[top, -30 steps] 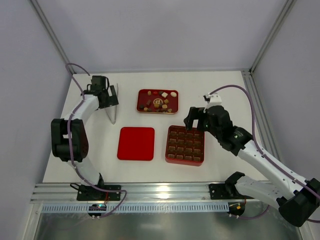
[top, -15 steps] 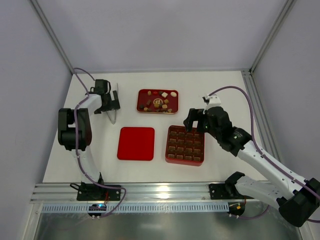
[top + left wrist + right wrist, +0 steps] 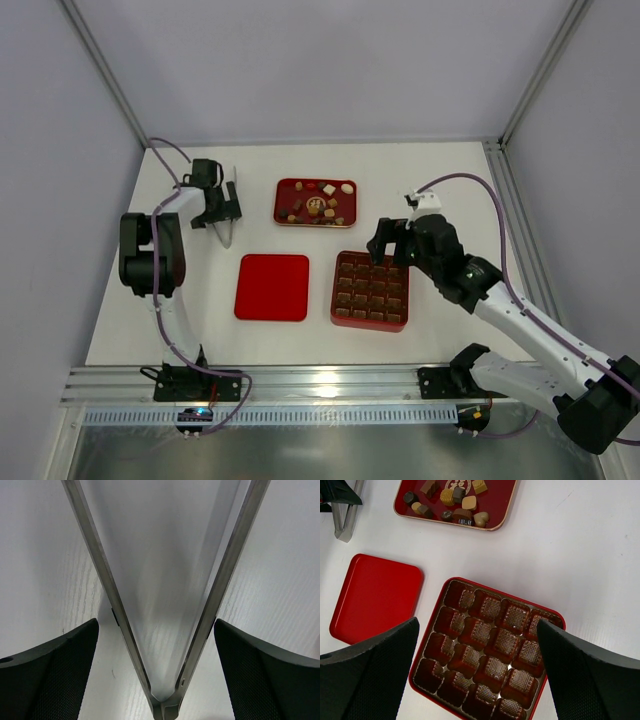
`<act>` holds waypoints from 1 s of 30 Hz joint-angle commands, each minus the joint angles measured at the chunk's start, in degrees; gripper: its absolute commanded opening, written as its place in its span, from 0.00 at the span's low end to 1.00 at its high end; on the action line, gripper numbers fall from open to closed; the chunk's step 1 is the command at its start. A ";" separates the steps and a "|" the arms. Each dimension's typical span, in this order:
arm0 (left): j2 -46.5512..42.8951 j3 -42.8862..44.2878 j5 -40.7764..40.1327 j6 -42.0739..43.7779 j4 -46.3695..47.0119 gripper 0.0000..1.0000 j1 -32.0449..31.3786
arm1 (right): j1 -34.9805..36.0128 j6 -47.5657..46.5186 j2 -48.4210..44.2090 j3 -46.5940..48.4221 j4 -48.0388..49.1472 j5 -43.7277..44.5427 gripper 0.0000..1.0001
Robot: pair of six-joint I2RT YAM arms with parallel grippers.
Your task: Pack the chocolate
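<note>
The chocolate is several small brown, tan and cream pieces lying in a red tray at the back; the right wrist view shows the chocolate too. My right gripper hovers open over the far edge of the red gridded box. In its own view the right gripper holds nothing, and the box shows only brown cup liners. My left gripper is open and low, and the left gripper straddles the metal tongs without touching them.
A flat red lid lies left of the box. The tongs lie on the white table left of the tray, hinge end toward the front. Metal frame posts stand at the back corners and a rail runs along the near edge.
The left arm has folded more upright and its gripper has shifted slightly right and nearer, settling over the tongs. The right arm has barely moved.
</note>
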 commanded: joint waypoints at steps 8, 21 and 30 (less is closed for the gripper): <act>1.64 4.26 -1.45 -1.14 0.36 0.88 -0.28 | 0.15 -0.11 -1.59 -1.00 2.52 0.97 1.00; 3.40 5.50 -4.79 -0.52 -2.99 0.80 -1.43 | 0.16 0.33 -2.46 -1.43 2.34 1.15 1.00; 3.14 5.41 -4.79 -0.43 -3.87 0.60 -1.43 | 0.07 1.12 -2.82 -2.14 2.43 0.80 1.00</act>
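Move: The metal tongs lie open right at the left hand, spread between its fingers; their middle is about 2 cm ahead and 1 cm below, with the bend towards the robot. The chocolate tray stands some 24 cm to the right and 3 cm ahead, the red lid about 13 cm right and 18 cm back. From the right hand the tongs lie roughly 42 cm left, 19 cm ahead and 18 cm below. The left hand shifts about 1 cm forward while its closing fingers squeeze the tongs' two arms together. ##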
